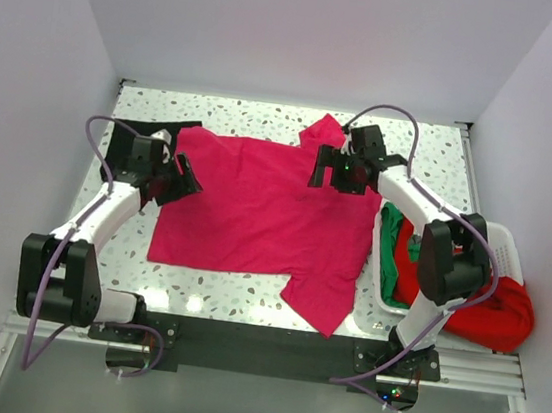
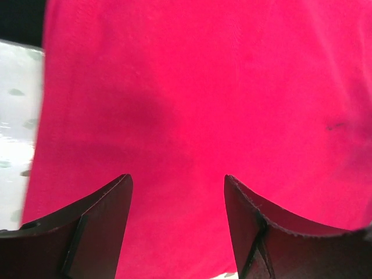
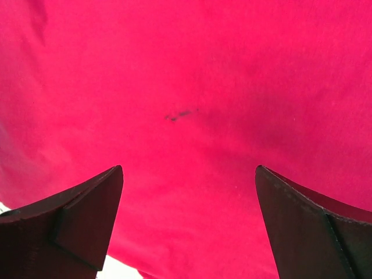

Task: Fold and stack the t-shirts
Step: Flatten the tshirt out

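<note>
A magenta-pink t-shirt lies spread flat on the speckled table, with one sleeve toward the near edge and another at the far side. My left gripper hovers over the shirt's left edge. It is open, and only pink cloth shows between its fingers. My right gripper is open over the shirt's far right part, near the sleeve, with nothing in its jaws above the pink cloth. A black t-shirt peeks out at the far left, under the left arm.
A white lattice basket stands at the right edge beside the right arm. It holds a green shirt and a red shirt that spills over its near side. Walls close in the table on the left, far and right sides.
</note>
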Robot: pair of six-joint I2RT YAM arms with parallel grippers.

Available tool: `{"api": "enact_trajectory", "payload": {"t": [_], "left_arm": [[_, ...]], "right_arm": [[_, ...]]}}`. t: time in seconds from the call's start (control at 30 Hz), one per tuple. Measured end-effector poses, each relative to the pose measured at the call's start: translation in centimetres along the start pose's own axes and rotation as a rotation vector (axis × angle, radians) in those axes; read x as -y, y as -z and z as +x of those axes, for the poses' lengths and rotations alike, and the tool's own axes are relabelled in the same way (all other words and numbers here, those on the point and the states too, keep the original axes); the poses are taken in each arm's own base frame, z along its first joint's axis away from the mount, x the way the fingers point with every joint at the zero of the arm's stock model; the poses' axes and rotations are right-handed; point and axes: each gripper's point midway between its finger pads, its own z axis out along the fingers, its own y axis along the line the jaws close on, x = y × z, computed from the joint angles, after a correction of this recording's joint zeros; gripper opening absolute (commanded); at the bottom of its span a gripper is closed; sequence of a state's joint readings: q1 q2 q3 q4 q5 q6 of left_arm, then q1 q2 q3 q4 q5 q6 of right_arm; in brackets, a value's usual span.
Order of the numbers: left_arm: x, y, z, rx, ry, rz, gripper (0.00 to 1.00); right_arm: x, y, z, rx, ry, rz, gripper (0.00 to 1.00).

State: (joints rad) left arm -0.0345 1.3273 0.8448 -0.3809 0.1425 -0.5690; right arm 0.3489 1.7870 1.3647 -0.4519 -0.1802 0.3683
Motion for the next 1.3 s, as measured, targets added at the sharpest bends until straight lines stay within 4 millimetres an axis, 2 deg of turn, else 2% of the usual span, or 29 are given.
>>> {"api": "enact_trajectory", "payload": {"t": [0.1, 0.3, 0.47, 0.67, 0.87, 1.17, 1.3], "left_arm": [[0.4, -0.8, 1.1, -0.028, 0.016, 0.024, 0.69], [-1.9, -3.1, 5.3, -0.145, 0.072, -0.027, 0.7], [-2.6, -4.0, 6.3, -0.178, 0.09, -0.05, 0.7], [-2.7, -4.7, 5.4, -0.146, 0.108, -0.038, 0.71], [-3.1, -5.6, 3.6, -0.11, 0.137, -0.028, 0.71], [-4.8, -6.3, 0.8, -0.069, 0.152, -0.073, 0.71], [-5.4, -6.3, 0.4, -0.06, 0.119, -0.096, 0.71]], "right_arm": [[0.2, -0.4, 1.2, -0.029, -0.001, 0.003, 0.99], [0.2, -1.7, 3.3, -0.094, 0.0, 0.001, 0.99], [0.9, -3.5, 5.1, -0.158, -0.007, 0.014, 0.99], [1.3, -4.9, 6.6, -0.218, -0.024, 0.014, 0.98], [0.7, -5.8, 5.7, -0.224, -0.029, -0.008, 0.98], [-0.3, -7.1, 4.2, -0.24, -0.036, -0.034, 0.98], [-0.8, -7.5, 3.6, -0.239, -0.032, -0.042, 0.98]]}}
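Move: Lying flat below both open hands, the pink t-shirt has its middle about 16 cm right of the left hand, 2 cm back and 8 cm down; from the right hand it is some 11 cm left, 8 cm back and 8 cm down. The black cloth sits roughly 12 cm left and 5 cm ahead of the left hand. The shirt's far sleeve is about 10 cm ahead and 2 cm left of the right hand, its near sleeve 29 cm back and 2 cm right. Dropping some 7 to 8 cm while drawing back 2 to 3 cm, both hands come down onto the t-shirt, fingers tipping more steeply downward. With the fingertips on the cloth, both then drag it forward and left, the left hand about 5 cm each way, the right about 3 cm. The left fingers stay mostly open, the right wide open. ##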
